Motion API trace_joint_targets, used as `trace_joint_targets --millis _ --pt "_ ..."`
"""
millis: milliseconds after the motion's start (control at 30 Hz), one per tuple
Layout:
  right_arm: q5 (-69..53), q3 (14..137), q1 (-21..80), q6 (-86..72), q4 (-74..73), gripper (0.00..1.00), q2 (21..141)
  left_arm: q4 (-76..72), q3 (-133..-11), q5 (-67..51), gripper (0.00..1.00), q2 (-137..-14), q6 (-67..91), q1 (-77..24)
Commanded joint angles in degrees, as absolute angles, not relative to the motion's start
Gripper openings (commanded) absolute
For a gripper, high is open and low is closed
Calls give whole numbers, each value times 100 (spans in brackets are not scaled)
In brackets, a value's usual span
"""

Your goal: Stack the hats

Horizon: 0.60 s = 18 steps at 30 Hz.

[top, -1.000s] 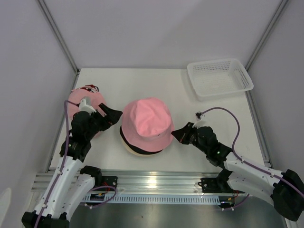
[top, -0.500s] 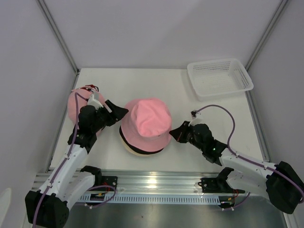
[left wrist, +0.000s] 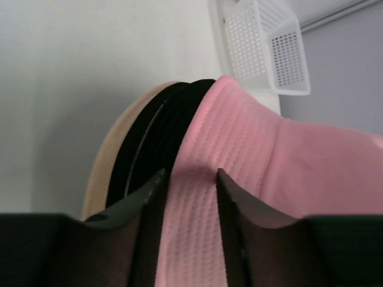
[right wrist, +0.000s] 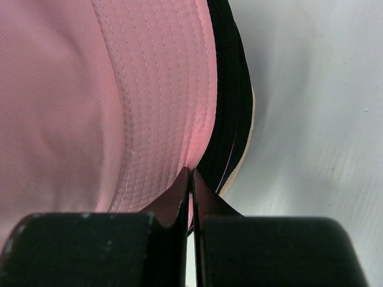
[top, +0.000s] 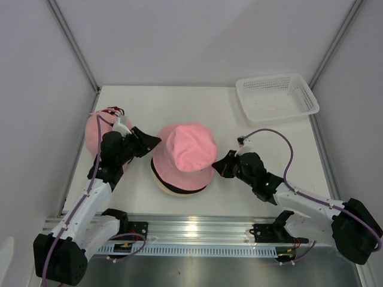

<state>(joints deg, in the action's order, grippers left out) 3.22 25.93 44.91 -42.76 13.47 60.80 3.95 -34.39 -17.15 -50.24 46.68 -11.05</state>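
A pink bucket hat [top: 185, 150] tops a stack in the middle of the table, over a black hat [left wrist: 157, 140] and a tan hat [left wrist: 109, 164] whose brims show beneath. A pink cap [top: 97, 128] with red at its far side lies at the left edge. My left gripper [top: 152, 142] is at the stack's left brim. In the left wrist view its jaws [left wrist: 190, 173] stand apart, with the pink brim showing between them. My right gripper [top: 219, 165] is at the stack's right brim, shut [right wrist: 191, 172], with a sliver of pink brim between its tips.
A white mesh basket [top: 276, 97] stands at the back right corner and also shows in the left wrist view [left wrist: 263, 45]. Grey walls close in the table on the left, back and right. A metal rail runs along the near edge.
My left gripper has edged right at the stack's left brim, and its jaws have narrowed. My right gripper has crept slightly left along the stack's right brim, staying shut.
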Motion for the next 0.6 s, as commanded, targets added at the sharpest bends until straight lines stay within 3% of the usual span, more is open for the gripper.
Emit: trace_joint_targets --millis 0,33,133,567 --pt "466 2883 4482 -4078 1327 0 6143 97 -3366 -1907 39 -5045 4728 -1063" --pt "527 2935 4474 -4078 1284 0 6161 62 -3366 -1925 25 -5062 4737 -1098" --pt "738 3050 4456 -4113 1002 0 6231 332 -3357 -1671 1 -5132 4624 -1177" --pt "1002 3164 4421 -4131 431 0 6863 896 -2778 228 1 -5256 4439 -2083"
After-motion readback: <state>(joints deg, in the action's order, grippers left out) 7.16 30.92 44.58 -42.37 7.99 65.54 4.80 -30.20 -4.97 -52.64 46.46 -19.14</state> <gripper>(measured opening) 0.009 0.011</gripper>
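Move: The pink hat's brim already lies between the left gripper's half-open fingers. The hat's middle is about 10 cm right of them, 4 cm back and 3 cm lower. Below it, the black hat and then the beige hat are centred roughly 8 cm right and 6 cm back. The pink cap stands some 20 cm to the left, level. The right gripper holds the opposite brim; the pink hat's middle is about 10 cm left of it, 4 cm ahead and slightly higher. Shut the left gripper on the pink hat's left brim, then bring that brim down about 5 cm towards the black hat beneath, tipping the fingers some 10 degrees as they sink. Meanwhile keep the right gripper closed on the right brim and ease it about 1.5 cm forward and 1 cm down. ##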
